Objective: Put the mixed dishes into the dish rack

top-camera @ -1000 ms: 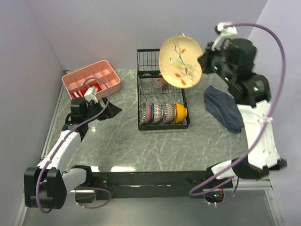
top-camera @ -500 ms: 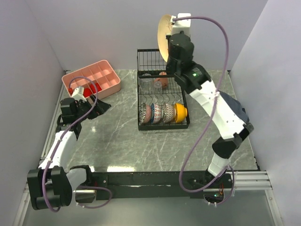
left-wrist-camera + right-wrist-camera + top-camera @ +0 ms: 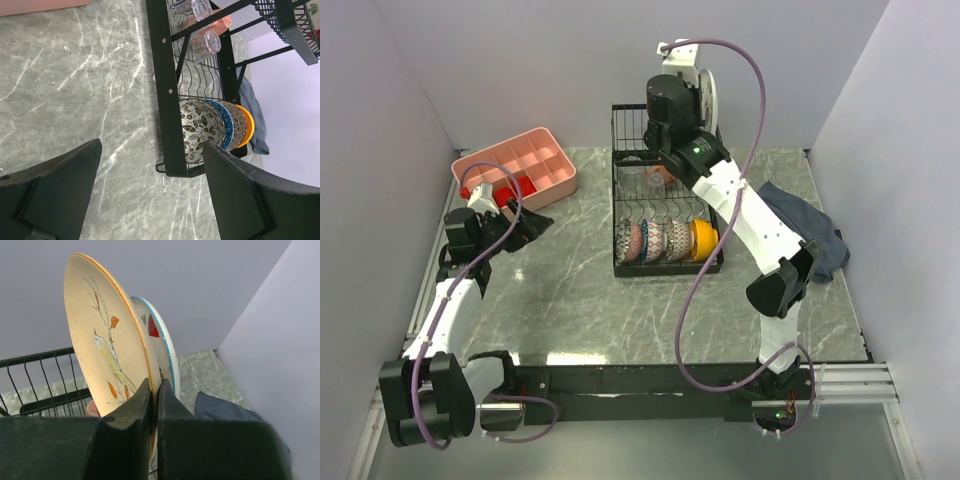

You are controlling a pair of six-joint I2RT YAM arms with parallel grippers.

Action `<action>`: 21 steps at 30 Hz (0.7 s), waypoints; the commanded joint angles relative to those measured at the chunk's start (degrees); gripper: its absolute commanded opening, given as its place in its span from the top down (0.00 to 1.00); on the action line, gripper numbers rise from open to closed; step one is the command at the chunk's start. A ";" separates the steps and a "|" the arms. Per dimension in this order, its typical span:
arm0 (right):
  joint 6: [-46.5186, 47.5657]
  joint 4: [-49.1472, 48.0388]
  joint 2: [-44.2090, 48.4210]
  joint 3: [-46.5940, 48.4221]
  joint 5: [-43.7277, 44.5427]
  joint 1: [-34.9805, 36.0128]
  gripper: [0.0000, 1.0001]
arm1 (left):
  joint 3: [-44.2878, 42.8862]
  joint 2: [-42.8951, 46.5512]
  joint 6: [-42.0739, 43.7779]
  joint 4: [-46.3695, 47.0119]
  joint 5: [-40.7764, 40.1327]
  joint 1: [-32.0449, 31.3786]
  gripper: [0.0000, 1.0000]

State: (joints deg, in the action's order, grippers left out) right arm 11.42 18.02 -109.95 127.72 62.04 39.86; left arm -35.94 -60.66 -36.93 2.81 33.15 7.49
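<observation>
My right gripper (image 3: 155, 396) is shut on the lower rim of the cream bird-motif plate (image 3: 107, 337), which stands upright on edge. Close behind it stands the white watermelon-slice plate (image 3: 162, 342). From above, the right gripper (image 3: 688, 95) hangs over the back of the black dish rack (image 3: 618, 215). Patterned small bowls (image 3: 650, 241) and the orange bowl (image 3: 706, 238) stand in the rack's front slots. The clear glass (image 3: 199, 22) and terracotta cup (image 3: 660, 176) lie further back. My left gripper (image 3: 150, 195) is open over bare table, left of the rack (image 3: 167, 100).
The pink compartmented tray (image 3: 525, 160) with red items sits at the back left, near the left gripper (image 3: 532, 225). A dark blue cloth (image 3: 812, 238) lies crumpled right of the rack. Grey walls close in the table on the left, back and right.
The right arm swung left with the bird plate, from right of the rack to over its back, turning the plate edge-on beside the watermelon plate. The left arm shifted slightly left.
</observation>
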 commanded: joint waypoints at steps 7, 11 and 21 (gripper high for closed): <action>1.23 -12.39 -1.40 2.80 6.42 -0.22 1.00 | -1.94 -1.47 0.18 0.63 1.92 -0.71 0.12; 2.29 -13.54 -3.42 3.15 6.95 -0.22 1.00 | -2.99 -2.18 1.33 -0.35 1.57 -3.78 0.11; 2.64 -14.33 -4.66 0.43 9.41 -0.74 1.00 | -3.17 -3.14 0.63 1.85 1.22 -5.55 0.11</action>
State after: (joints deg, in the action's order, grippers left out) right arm 14.92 13.67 -116.97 127.04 67.00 39.68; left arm -37.08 -63.66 -36.67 1.98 33.80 2.04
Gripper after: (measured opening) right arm 0.069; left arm 0.887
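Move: Just left of the standing watermelon plate, the upper-shelf slot for the held bird plate is centred about 12 cm ahead of the right hand, 2 cm to its right and 12 cm below. The watermelon plate stands some 14 cm ahead, 6 cm right and 9 cm down; on the tray below, the pink cup lies roughly 10 cm ahead, 6 cm left and 38 cm down. From the left hand the slot is about 25 cm ahead, 38 cm right and 15 cm higher. Sinking about 5 cm and easing 2 to 3 cm forward, the right hand brings the upright bird plate down towards the upper shelf, left of the watermelon plate. The wrist turns slightly clockwise and tips a few degrees, its left side dropping, while the fingers keep their pinch on the plate's near rim. The empty left hand drifts about 3 cm right, fingers still open. ##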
